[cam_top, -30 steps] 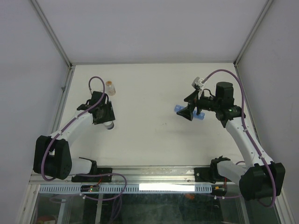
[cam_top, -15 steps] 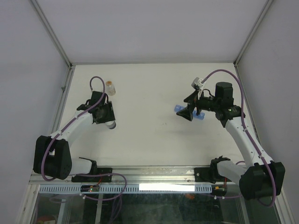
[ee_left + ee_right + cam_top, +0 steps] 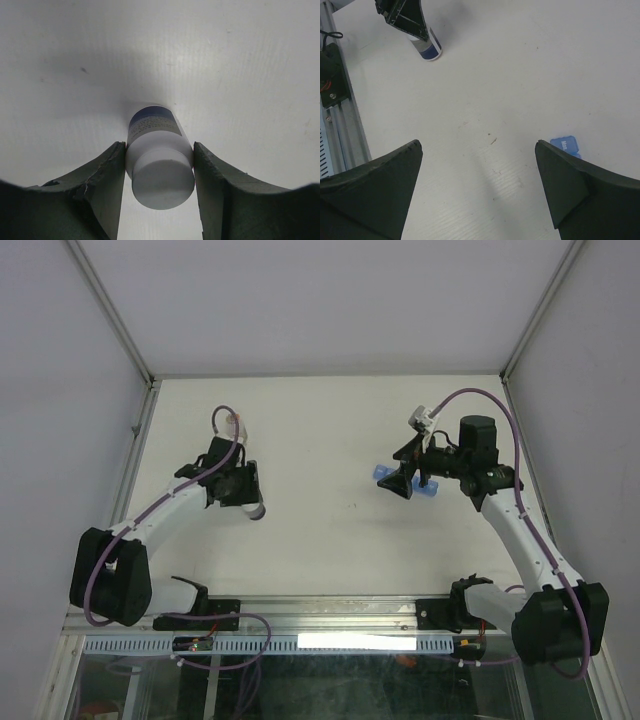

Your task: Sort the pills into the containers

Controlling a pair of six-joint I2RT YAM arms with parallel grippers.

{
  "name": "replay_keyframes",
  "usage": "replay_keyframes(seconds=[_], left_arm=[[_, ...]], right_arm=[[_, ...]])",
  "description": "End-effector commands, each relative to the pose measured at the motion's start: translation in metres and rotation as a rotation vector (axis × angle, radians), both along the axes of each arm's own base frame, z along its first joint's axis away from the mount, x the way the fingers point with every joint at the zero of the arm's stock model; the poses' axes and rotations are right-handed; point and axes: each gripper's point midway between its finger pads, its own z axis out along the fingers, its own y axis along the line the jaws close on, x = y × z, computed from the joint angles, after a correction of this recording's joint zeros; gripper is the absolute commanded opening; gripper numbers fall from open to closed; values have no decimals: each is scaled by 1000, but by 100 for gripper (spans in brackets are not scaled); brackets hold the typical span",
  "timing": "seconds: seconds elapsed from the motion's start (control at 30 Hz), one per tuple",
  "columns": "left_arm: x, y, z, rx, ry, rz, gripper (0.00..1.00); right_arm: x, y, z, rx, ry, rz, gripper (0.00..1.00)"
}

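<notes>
My left gripper (image 3: 159,146) is shut on a white bottle (image 3: 160,172) with a white cap and a blue label, one finger pressed to each side. From above, the bottle (image 3: 256,511) sticks out below the left gripper (image 3: 243,490), left of the table's middle. The blue containers strip (image 3: 380,474) lies at the right, mostly covered by my right gripper (image 3: 405,481). In the right wrist view only its end compartment (image 3: 564,144) shows, beside the right finger. The right gripper (image 3: 477,145) is open and holds nothing. No loose pills are in view.
A small clear bottle (image 3: 238,426) stands at the back left, partly behind the left arm's purple cable. The right wrist view shows the metal rail (image 3: 340,125) along the table's near edge. White walls close the table in at the back and both sides.
The left jaws have narrowed onto the white bottle. The left arm has carried it to the right, toward the table's middle. The right arm has stayed where it was.
</notes>
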Motion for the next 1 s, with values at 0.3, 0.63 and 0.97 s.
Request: replay_keyframes(seconds=[0.3,0.63,0.97], left_arm=[[19,-61,1,16,-11,-111,33],[30,-65,35,22,-103,-87,85],[36,-113,156,-289,-488,-258,85]], right_arm=[[9,-2,1,-33,-52,-13,99],[16,-17,-2,-110,-70,-48,99],[29,-64,-51,-348,0,-22,99]])
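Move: The left hand already grips the white-capped bottle, its middle some 3 cm below the fingers; the bare set-down spot is about 5 cm right, 1 cm ahead and 6 cm down. From that hand, the orange-capped bottle stands roughly 18 cm ahead and 5 cm left, and the blue pillbox lies about 7 cm ahead and 34 cm right. For the right hand, the pillbox is some 3 cm ahead, 6 cm right and 20 cm down. To its right, at a level height, the left hand takes the gripped bottle about 5 cm along the table, easing slightly forward at the end, then opens and lets go of the cap. It climbs off the bottle some 7 cm, drifting right and forward. The right hand, fingers staying wide open, starts late towards the pillbox, rightward, down and a little forward, its fingers tipping downward. ##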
